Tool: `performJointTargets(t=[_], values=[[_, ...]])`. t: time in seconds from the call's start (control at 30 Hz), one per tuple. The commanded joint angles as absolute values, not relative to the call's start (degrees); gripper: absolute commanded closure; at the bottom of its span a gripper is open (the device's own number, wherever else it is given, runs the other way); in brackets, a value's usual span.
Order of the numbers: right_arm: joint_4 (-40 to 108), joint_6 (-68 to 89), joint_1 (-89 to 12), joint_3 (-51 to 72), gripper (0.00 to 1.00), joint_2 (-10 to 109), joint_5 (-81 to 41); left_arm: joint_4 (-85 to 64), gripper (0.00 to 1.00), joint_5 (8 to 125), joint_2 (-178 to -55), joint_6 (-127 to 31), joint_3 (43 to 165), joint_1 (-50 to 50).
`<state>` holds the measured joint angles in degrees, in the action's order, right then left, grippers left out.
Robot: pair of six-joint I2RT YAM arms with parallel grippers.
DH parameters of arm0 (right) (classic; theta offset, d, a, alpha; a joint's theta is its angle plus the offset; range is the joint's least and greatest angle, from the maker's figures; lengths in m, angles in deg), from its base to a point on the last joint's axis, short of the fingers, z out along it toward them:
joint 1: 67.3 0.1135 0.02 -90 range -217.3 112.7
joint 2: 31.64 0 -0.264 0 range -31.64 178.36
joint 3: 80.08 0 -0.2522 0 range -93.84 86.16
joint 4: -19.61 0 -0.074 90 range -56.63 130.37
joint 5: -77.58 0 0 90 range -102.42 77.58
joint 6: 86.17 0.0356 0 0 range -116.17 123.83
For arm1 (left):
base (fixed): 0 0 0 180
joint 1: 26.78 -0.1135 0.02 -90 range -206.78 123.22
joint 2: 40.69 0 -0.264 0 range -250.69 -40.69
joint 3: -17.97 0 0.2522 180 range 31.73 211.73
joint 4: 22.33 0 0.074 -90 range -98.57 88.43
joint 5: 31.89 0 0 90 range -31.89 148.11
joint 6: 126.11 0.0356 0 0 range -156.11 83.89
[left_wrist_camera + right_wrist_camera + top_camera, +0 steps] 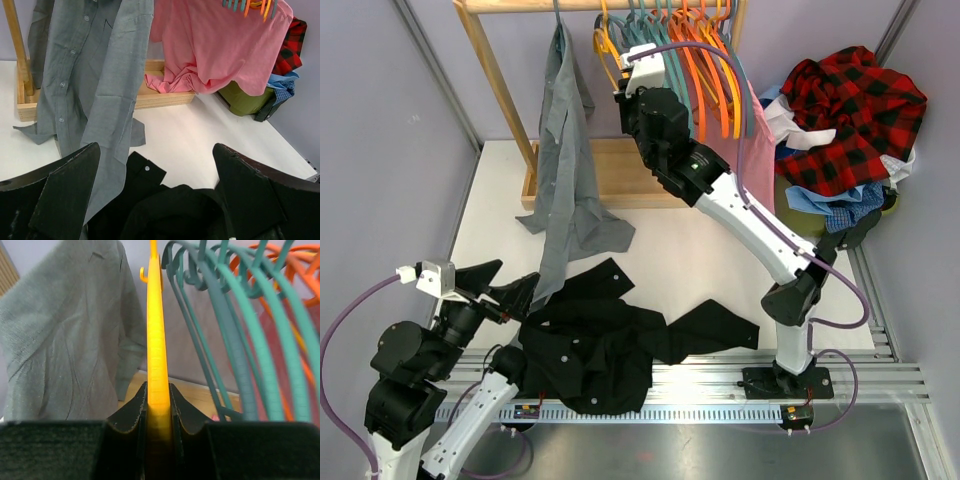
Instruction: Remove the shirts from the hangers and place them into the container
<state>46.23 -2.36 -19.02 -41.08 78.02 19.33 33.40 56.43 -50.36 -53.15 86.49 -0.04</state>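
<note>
A grey shirt (pixel 565 150) (pixel 90 75) (pixel 65 340) hangs from the wooden rail, its tail on the table. A black shirt (pixel 610 340) (pixel 175 210) lies crumpled at the near edge. My left gripper (pixel 515 295) (pixel 156 150) is open high above the table, to the left of the black shirt, holding nothing. A red-and-black plaid shirt (pixel 855 110) (pixel 290 50) tops the pile in the yellow-green container (pixel 242 97) at the right. My right gripper (pixel 623 92) (pixel 158 390) is up at the rail, shut on a yellow hanger (pixel 156 330). Bare teal and orange hangers (pixel 690 60) (pixel 235 340) crowd to its right.
The wooden rack's shallow tray (pixel 620 175) stands at the back with an upright post (pixel 500 80). A pink garment (pixel 755 150) (pixel 215 45) hangs from the rail beside the container. White and blue clothes (pixel 840 205) lie under the plaid shirt. Purple walls close in the sides.
</note>
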Motion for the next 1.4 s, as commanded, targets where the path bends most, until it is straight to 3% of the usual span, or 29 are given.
performJointTargets(t=[0.0, 0.13, 0.17, 0.2, 0.27, 0.3, 0.37, 0.4, 0.5, 0.7, 0.87, 1.0, 1.13, 1.37], values=[[48.57, 0.23, -19.75, -45.93, 1.00, 79.35, 17.73, 32.91, 0.01, 57.67, -49.74, -53.69, 87.54, -0.06], [50.42, 1.72, -19.75, -44.46, 1.00, 78.67, 17.02, 33.09, 0.01, 57.49, -49.48, -53.86, 87.54, -0.06], [51.20, 2.24, -19.66, -43.58, 0.89, 78.05, 16.41, 33.09, 0.01, 57.49, -49.39, -53.78, 87.54, -0.06], [51.91, 2.69, -19.57, -40.78, 0.49, 75.96, 15.36, 33.26, 0.01, 57.49, -49.39, -53.95, 87.71, -0.06], [52.36, 5.48, -18.78, -35.34, 0.28, 72.26, 10.80, 33.53, 0.01, 57.05, -49.13, -54.12, 87.80, -0.06], [51.31, 5.68, -16.08, -26.52, 0.13, 67.02, 10.78, 33.53, 0.01, 56.88, -49.04, -54.04, 87.80, -0.06], [44.32, 4.54, -11.60, -15.41, 0.01, 61.02, 13.84, 33.79, 0.01, 55.91, -48.34, -54.30, 87.45, -0.06], [42.36, 4.54, -6.35, -5.96, 0.00, 55.95, 15.43, 33.79, 0.01, 55.56, -47.99, -54.56, 87.10, -0.06], [40.75, 9.62, 0.97, 6.56, 0.01, 50.47, 17.11, 33.97, 0.01, 54.33, -46.76, -55.35, 85.87, -0.06], [39.44, 21.66, 17.68, 14.79, 0.01, 55.25, 18.35, 33.70, 0.01, 52.84, -45.35, -56.24, 84.38, -0.06], [41.01, 27.99, 25.15, 11.02, 0.01, 64.85, 15.53, 33.88, 0.01, 52.48, -45.61, -56.59, 83.59, -0.06], [43.55, 33.26, 25.25, 9.09, 0.01, 71.78, 18.14, 33.88, 0.01, 52.75, -45.26, -57.20, 83.06, -0.06], [68.44, 46.06, 23.94, -0.48, 0.01, 80.75, 28.17, 33.97, 0.01, 52.57, -44.91, -56.76, 83.15, -0.06], [85.90, 59.80, 20.07, -2.51, 0.01, 85.51, 32.39, 33.00, 0.01, 53.80, -45.96, -57.20, 82.62, -0.06]])
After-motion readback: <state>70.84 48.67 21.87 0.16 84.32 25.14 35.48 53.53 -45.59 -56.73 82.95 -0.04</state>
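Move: The yellow hanger in the right fingers is going to the rail spot about 20 cm ahead, 3 cm left and 12 cm above that hand. From the hand, the teal hangers stand some 18 cm ahead and 7 cm right; the grey shirt, 12 cm left and 12 cm ahead. The black shirt lies about 36 cm back, 7 cm left and 45 cm below. From the left hand, that rail spot is roughly 50 cm ahead, 13 cm right and 24 cm up. The right fingers, still pinching the yellow hanger, ease it about 2 cm down onto the rail, open wide and let go. The right hand then swings back and down by some 35 to 40 cm each way, veering left, to just over the black shirt, its fingers tipping about 45 degrees downward; near the end it edges forward and right, still sinking. ##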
